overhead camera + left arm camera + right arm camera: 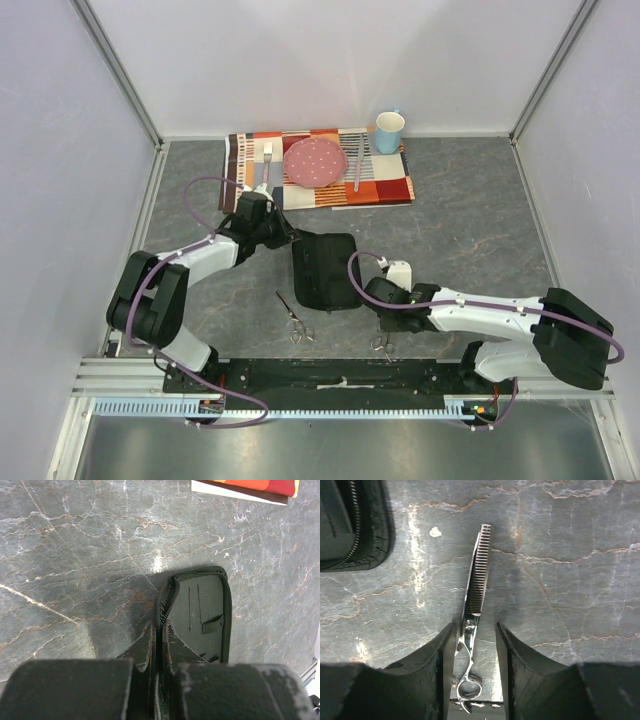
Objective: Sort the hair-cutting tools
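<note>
The black zip case [325,270] lies open mid-table. My left gripper [285,237] is shut on its zipper edge; the left wrist view shows the fingers [145,645] pinching the rim of the case [200,610], whose inside holds only straps. Thin silver scissors [293,318] lie in front of the case. Toothed thinning scissors [476,580] lie flat on the table, their rings near the front edge [381,347]. My right gripper [475,630] is open and low over them, a finger on either side of the handle, not touching. No black clips or comb show.
A striped placemat [385,185] at the back holds a fork [267,160], a pink plate [315,161] and a knife [357,165], with a blue cup [389,130] beside it. The case's corner [350,525] lies left of the thinning scissors. A metal rail [340,375] runs along the front edge.
</note>
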`<state>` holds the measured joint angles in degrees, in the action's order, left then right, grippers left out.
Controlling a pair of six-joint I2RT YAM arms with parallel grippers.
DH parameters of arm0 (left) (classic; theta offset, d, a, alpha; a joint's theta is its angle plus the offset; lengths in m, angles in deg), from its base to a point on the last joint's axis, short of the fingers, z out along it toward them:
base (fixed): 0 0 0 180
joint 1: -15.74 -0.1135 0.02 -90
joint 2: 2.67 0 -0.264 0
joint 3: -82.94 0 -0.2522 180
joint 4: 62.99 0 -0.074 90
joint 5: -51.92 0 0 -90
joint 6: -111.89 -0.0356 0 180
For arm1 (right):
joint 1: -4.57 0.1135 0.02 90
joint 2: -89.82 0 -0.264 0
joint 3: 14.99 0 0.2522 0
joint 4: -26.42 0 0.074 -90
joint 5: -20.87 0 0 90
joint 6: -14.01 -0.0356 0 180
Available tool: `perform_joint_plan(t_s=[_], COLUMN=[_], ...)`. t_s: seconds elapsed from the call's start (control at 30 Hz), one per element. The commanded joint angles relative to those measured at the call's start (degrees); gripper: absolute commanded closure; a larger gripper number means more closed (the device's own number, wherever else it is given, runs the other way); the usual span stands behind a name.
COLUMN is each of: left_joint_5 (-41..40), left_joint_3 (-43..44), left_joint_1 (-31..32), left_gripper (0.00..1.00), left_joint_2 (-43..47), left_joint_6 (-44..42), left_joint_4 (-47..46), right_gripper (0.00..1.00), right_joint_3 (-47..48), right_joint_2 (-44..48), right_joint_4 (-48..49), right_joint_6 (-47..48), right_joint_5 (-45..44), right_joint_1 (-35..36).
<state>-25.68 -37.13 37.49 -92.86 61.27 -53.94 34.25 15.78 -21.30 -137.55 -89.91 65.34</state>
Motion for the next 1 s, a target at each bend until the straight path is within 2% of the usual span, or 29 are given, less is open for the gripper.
perform_joint_plan(t_s=[0.0, 0.23, 0.33, 0.4, 0.57, 0.73, 0.97], left_joint_5=[-1.94, -3.00, -3.17, -3.18, -3.35, -4.14, -9.14], left_joint_3=[-0.91, -1.70, -2.05, -2.05, -2.23, -2.75, -3.81], left_joint_1=[0.21, 0.21, 0.21, 0.21, 0.21, 0.21, 2.23], left_gripper=[0.98, 0.98, 0.98, 0.98, 0.98, 0.98, 0.98], left_joint_2=[3.18, 4.15, 4.41, 4.59, 5.03, 7.04, 10.38], left_joint_6=[1.85, 1.93, 2.02, 1.93, 1.85, 2.20, 5.62], left_joint_4=[-0.04, 0.05, 0.05, 0.14, 0.49, 1.19, 3.83], right_gripper=[0.58, 0.76, 0.88, 1.00, 1.00, 1.00, 1.00], right_joint_3=[-1.56, -2.52, -2.61, -2.09, 1.42, 9.24, 21.45], right_joint_2=[1.09, -0.05, -1.19, -2.07, -3.21, -2.08, -4.78], right_joint_4=[-0.23, 0.82, 1.43, 1.52, 0.47, -3.48, -5.68], right_joint_6=[-3.74, -3.92, -3.48, -2.87, 1.35, 7.58, 18.31], right_joint_5=[-1.99, -1.99, -2.25, -3.13, -6.90, -9.72, -5.51], right_joint_1=[0.22, 0.40, 0.49, 0.49, 0.49, 0.49, 0.84])
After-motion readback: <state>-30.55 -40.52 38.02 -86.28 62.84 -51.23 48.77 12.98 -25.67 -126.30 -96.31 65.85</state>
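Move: The thinning shears lie on the table right under the right hand, their middle about 1 cm back and 1 cm below, with the half-open fingers on either side near the pivot. The middle of the open case is some 12 cm ahead and 12 cm left, and the other scissors about 18 cm left and 1 cm ahead. From the left hand, still pinching the case's rim, the shears lie roughly 21 cm back, 18 cm right and 7 cm below. The thinning shears are pinched near their pivot as the right fingers close from about half open to nearly shut, the hand staying almost in place. It then carries them up about 6 cm, forward and to the left towards the case, fingertips tilting forward about 10 degrees. The left hand keeps its pinch on the case's rim and eases left and back a couple of centimetres, lastly rising slightly. ##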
